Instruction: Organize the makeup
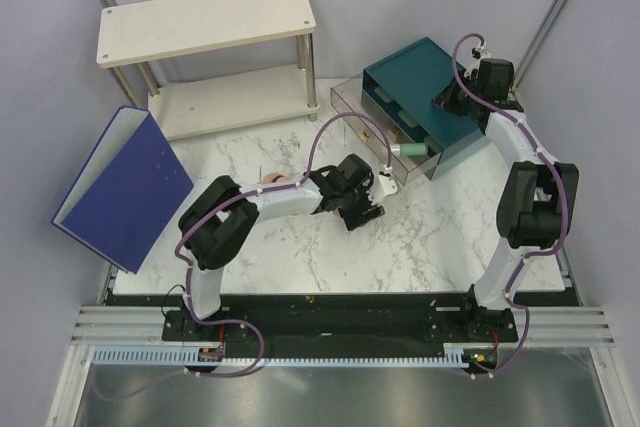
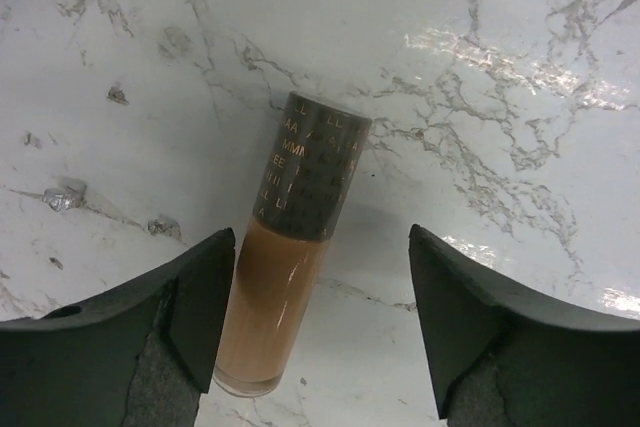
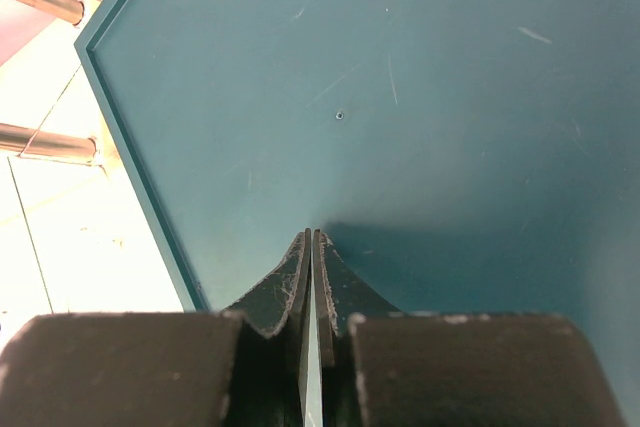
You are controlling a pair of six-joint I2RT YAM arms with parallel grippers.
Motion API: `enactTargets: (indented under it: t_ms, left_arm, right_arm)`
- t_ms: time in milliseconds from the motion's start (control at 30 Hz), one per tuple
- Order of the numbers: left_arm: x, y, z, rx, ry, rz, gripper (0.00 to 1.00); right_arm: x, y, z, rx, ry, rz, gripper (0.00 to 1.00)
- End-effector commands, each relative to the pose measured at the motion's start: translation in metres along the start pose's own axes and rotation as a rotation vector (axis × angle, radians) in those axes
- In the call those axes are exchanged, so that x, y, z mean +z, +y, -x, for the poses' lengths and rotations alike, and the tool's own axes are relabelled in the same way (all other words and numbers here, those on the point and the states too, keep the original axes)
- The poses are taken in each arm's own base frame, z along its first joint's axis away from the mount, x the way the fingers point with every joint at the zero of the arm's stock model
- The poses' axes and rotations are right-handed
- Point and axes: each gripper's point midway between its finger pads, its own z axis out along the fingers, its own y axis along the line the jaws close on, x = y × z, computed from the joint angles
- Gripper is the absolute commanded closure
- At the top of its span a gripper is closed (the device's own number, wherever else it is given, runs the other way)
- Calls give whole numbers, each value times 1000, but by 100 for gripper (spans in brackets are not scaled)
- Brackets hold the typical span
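A tube with a dark lettered cap and a peach-tan body [image 2: 275, 297] lies flat on the marble table. My left gripper [image 2: 320, 247] hangs over it, open, with the tube close against the left finger [image 2: 205, 297] and a wide gap to the right finger. In the top view this gripper [image 1: 365, 202] is at the table's middle. A mint-green tube [image 1: 410, 150] lies in a pulled-out clear drawer. A peach-pink compact [image 1: 272, 184] peeks out beside the left forearm. My right gripper [image 3: 312, 234] is shut on nothing, just above the teal drawer box's top [image 3: 400, 97].
The teal drawer box [image 1: 420, 72] stands at the back right with clear drawers [image 1: 357, 107] pulled out towards the middle. A white two-tier shelf [image 1: 205, 22] stands at the back left. A blue binder [image 1: 125, 187] leans at the table's left edge.
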Motion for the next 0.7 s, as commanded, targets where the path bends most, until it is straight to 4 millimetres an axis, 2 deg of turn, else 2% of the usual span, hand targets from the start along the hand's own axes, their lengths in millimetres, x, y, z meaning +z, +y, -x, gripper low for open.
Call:
enactTargets:
  t_ms: [0, 67, 133, 167, 300, 333, 367, 400, 533, 667]
  left_arm:
    - [5, 5, 3, -60, -15, 14, 33]
    - [5, 4, -4, -89, -2, 20, 53]
    - [1, 2, -5, -97, -11, 27, 58]
    - [0, 1, -14, -113, 7, 35, 66]
    - [-15, 3, -14, -127, -6, 70, 78]
    - [-23, 5, -8, -125, -24, 82, 82]
    - [-28, 7, -8, -122, -19, 97, 92]
    - [-32, 10, -7, -120, -21, 110, 98]
    - [-61, 34, 9, -90, -51, 238, 98]
    - [-100, 77, 38, -104, -106, 460, 98]
  right_arm:
    - [5, -23, -59, 41, 176, -72, 90]
    - [5, -23, -58, 39, 174, -71, 90]
    - [5, -23, -59, 40, 176, -72, 90]
    - [5, -22, -58, 39, 174, -70, 90]
    - [6, -23, -59, 43, 178, -70, 90]
    - [6, -23, -59, 43, 178, -70, 90]
    - [6, -24, -60, 44, 179, -70, 90]
    - [7, -23, -60, 44, 180, -68, 90]
    - [7, -23, -62, 49, 184, -68, 90]
    - [7, -23, -63, 48, 186, -68, 90]
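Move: The brown foundation tube lies crosswise almost between the left gripper's open fingers, its middle about 1 cm forward and 1 cm below the hand point. The powder pot is about 14 cm left and 1 cm forward of the hand, the pink puff some 17 cm left and 6 cm forward. The green tube in the open drawer is roughly 11 cm right, 13 cm forward and 3 cm higher. From the right hand, the foundation tube is about 24 cm back, 20 cm left and 16 cm lower. Close the left gripper around the brown foundation tube near the lower edge of its black cap, sinking only about half a centimetre as the fingers pinch it. Keeping that grip, carry the tube about 4 cm left, away from the drawer, then lift about 3 cm, turning the hand some 10 degrees counter-clockwise. ##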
